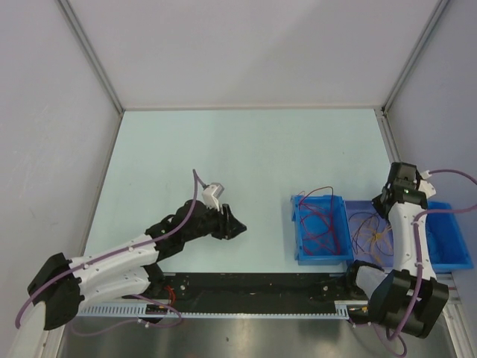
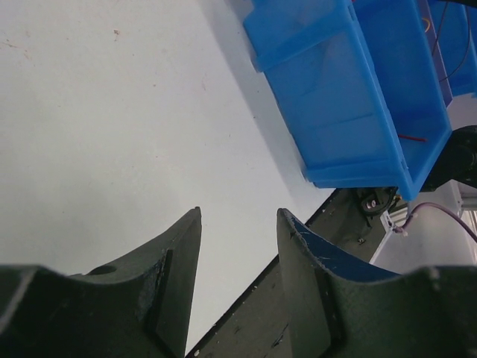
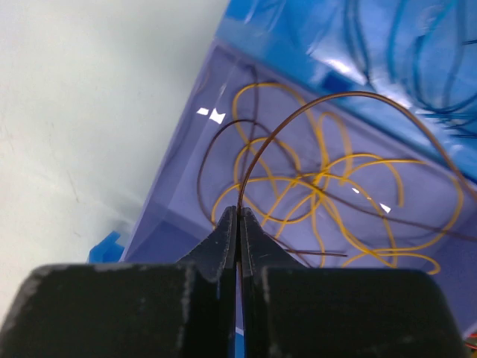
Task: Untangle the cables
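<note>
The cables lie in bins at the right. Red and purple loops (image 1: 320,220) fill a blue bin (image 1: 299,237), and orange and dark loops (image 3: 328,186) lie tangled in a purple bin (image 3: 171,201) beside it. My right gripper (image 3: 239,213) hangs over the purple bin, shut on a thin dark brown cable (image 3: 298,112) that arcs up and right from its tips. My left gripper (image 2: 238,215) stands open with nothing between its fingers, low over the bare table left of the blue bin (image 2: 350,97); in the top view it (image 1: 240,226) points right.
A second blue bin (image 1: 452,242) sits right of the purple one, with blue wires (image 3: 417,60) in it. The black base rail (image 1: 253,287) runs along the near edge. Grey walls enclose the pale table (image 1: 246,156) on three sides.
</note>
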Robot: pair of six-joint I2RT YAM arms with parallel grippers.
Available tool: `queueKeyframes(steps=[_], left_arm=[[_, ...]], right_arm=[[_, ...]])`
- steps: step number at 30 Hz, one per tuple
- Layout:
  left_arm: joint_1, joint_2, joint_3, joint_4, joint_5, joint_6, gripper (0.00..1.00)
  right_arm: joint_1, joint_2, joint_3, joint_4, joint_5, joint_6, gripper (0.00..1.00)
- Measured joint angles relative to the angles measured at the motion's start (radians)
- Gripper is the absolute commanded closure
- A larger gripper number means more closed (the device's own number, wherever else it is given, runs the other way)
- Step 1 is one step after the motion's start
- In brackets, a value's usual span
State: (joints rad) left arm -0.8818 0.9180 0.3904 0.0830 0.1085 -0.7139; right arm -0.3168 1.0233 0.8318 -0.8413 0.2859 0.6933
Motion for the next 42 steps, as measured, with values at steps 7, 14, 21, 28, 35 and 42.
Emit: queueKeyframes(steps=[7, 14, 21, 28, 35, 42], left_arm=[[0.0, 0.057, 0.046, -0.017, -0.001, -0.001, 0.51], [-0.006, 0.095, 0.091, -0.021, -0.001, -0.001, 0.51], [-0.014, 0.095, 0.098, -0.035, -0.008, -0.001, 0.51], [-0.023, 0.095, 0.098, -0.042, -0.019, -0.003, 0.51], [-0.026, 0.095, 0.098, -0.043, -0.026, -0.003, 0.51], [-0.028, 0.095, 0.106, -0.045, -0.027, -0.003, 0.51]], right_arm=[[0.141, 0.053, -0.035, 0.068, -0.022, 0.014, 1.0], [0.146, 0.066, -0.078, 0.116, -0.025, 0.014, 1.0], [0.042, 0.069, -0.108, 0.143, -0.037, -0.007, 1.0], [0.018, 0.099, -0.108, 0.196, -0.101, -0.04, 0.97], [0.018, 0.069, -0.1, 0.208, -0.147, -0.066, 0.73], [0.024, 0.0, -0.041, 0.192, -0.172, -0.087, 0.55]])
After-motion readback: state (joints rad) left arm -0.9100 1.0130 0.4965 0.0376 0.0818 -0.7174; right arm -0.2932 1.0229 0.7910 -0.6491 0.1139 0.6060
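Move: The right hand, holding the brown cable, hangs over the lavender bin; its middle lies some 6 cm back, 2 cm right and about 8 cm below. The left blue bin's middle is about 13 cm left and 6 cm back, the right blue bin's about 18 cm right and 6 cm back. From the left hand the lavender bin lies roughly 40 cm right, 1 cm back and 8 cm below. Right hand weaves left, then right, sinking about 4 cm, opens, releasing the brown cable, and rises forward 5 cm. ##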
